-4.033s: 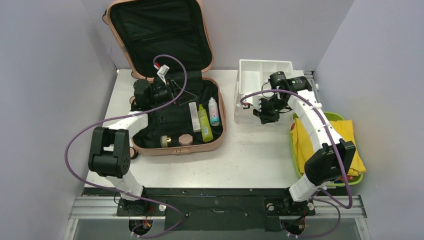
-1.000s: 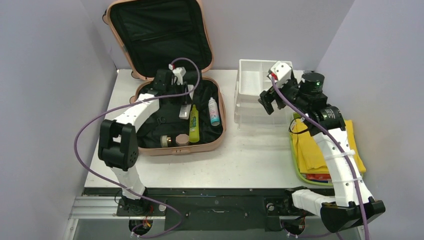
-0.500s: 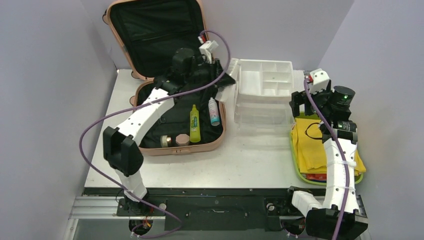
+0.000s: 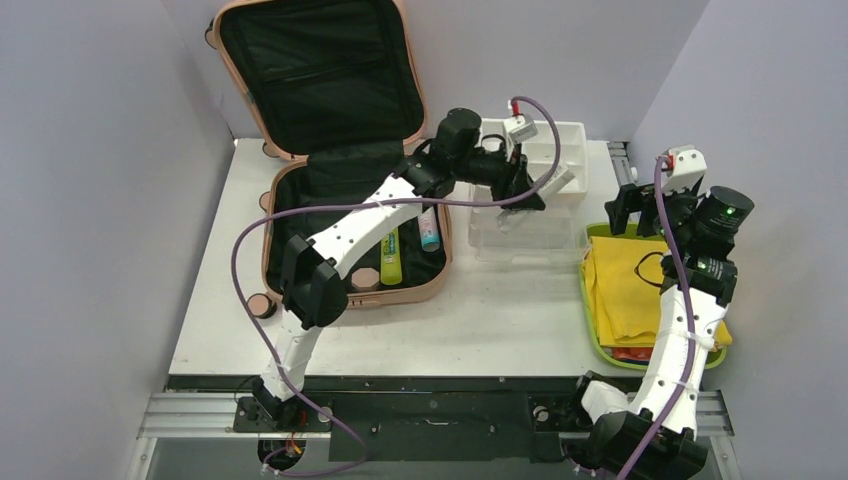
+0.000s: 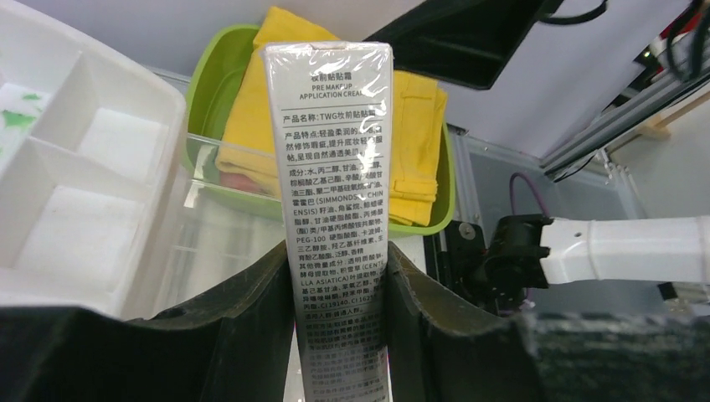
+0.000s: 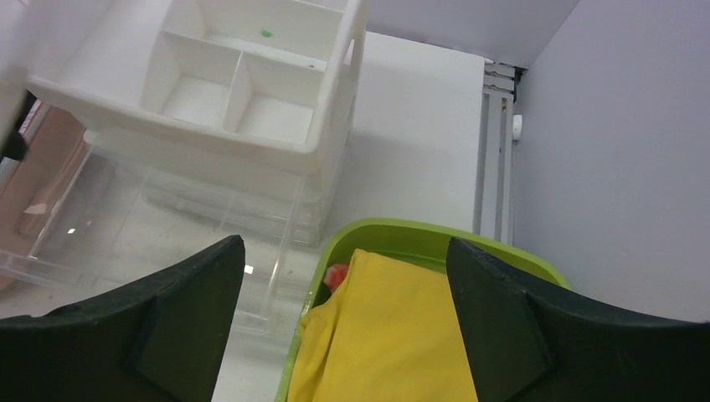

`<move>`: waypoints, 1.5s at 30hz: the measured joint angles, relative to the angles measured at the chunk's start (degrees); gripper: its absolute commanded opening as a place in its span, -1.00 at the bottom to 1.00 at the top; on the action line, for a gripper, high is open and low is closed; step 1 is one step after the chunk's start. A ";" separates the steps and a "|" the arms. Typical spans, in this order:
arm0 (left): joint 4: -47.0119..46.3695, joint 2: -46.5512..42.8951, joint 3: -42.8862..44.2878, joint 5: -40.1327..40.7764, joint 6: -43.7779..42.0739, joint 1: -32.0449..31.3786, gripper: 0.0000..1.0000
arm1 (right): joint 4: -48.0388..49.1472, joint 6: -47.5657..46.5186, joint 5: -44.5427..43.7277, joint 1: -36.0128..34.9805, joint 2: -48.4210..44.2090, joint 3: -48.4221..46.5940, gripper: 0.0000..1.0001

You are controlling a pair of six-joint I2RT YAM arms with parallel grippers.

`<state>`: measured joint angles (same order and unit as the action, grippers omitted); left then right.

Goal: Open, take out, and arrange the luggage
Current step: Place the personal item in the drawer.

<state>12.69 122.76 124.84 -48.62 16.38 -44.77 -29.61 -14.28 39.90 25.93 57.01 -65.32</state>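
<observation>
The luggage (image 4: 350, 298), a salmon-pink suitcase, lies open at the back left with its black-lined lid (image 4: 310, 60) upright. Inside lie a lime-green bottle (image 4: 389, 258), a small white bottle (image 4: 428, 228) and a tan jar (image 4: 367, 277). My left gripper (image 4: 525, 190) reaches right, over the white compartmented organizer (image 4: 545, 150). It is shut on a silver cream box (image 5: 335, 167) that sticks out past the fingertips, gripper (image 5: 339, 335). My right gripper (image 6: 345, 243) hangs open with nothing in it, above the back edge of the green tray (image 6: 402, 230).
The organizer sits on clear drawers (image 4: 520, 230). The lime-green tray (image 4: 600, 340) at the right holds a folded yellow cloth (image 4: 640, 290) with something red under it. A small round brownish thing (image 4: 262, 303) lies on the table left of the luggage. Walls close in on three sides.
My left arm has lifted the box out of the luggage and swung it right, over the organizer. My right arm has drawn back from the organizer to above the tray.
</observation>
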 measured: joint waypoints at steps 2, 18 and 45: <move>2.64 1.97 1.84 0.31 -4.00 -1.11 -0.29 | 0.00 0.24 1.38 0.90 -0.44 0.04 0.70; 14.19 6.71 3.56 9.38 -26.45 -4.42 0.02 | 0.00 1.11 8.74 2.54 -1.53 0.48 0.70; 3.43 -20.68 -27.39 27.63 0.68 19.32 0.93 | -1.36 0.68 12.22 2.43 -2.71 0.48 0.72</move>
<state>16.12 102.08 97.45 -20.99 17.06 -25.45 -30.96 -13.61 52.12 28.36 54.30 -64.84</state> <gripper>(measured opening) 0.964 0.859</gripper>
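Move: The left hand still holds the long white box, the personal item, above the open clear drawer, whose middle lies about 12 cm below, 1 cm ahead and 2 cm to the right. The white top tray is some 10 cm ahead, straight on and 6 cm lower; the spray bottle is about 18 cm left, 8 cm ahead and 24 cm below. From the right hand the drawer is roughly 17 cm left, 2 cm ahead and 10 cm below. The left hand lowers the box about 10 cm into the drawer, releases it, then swings left and forward. ##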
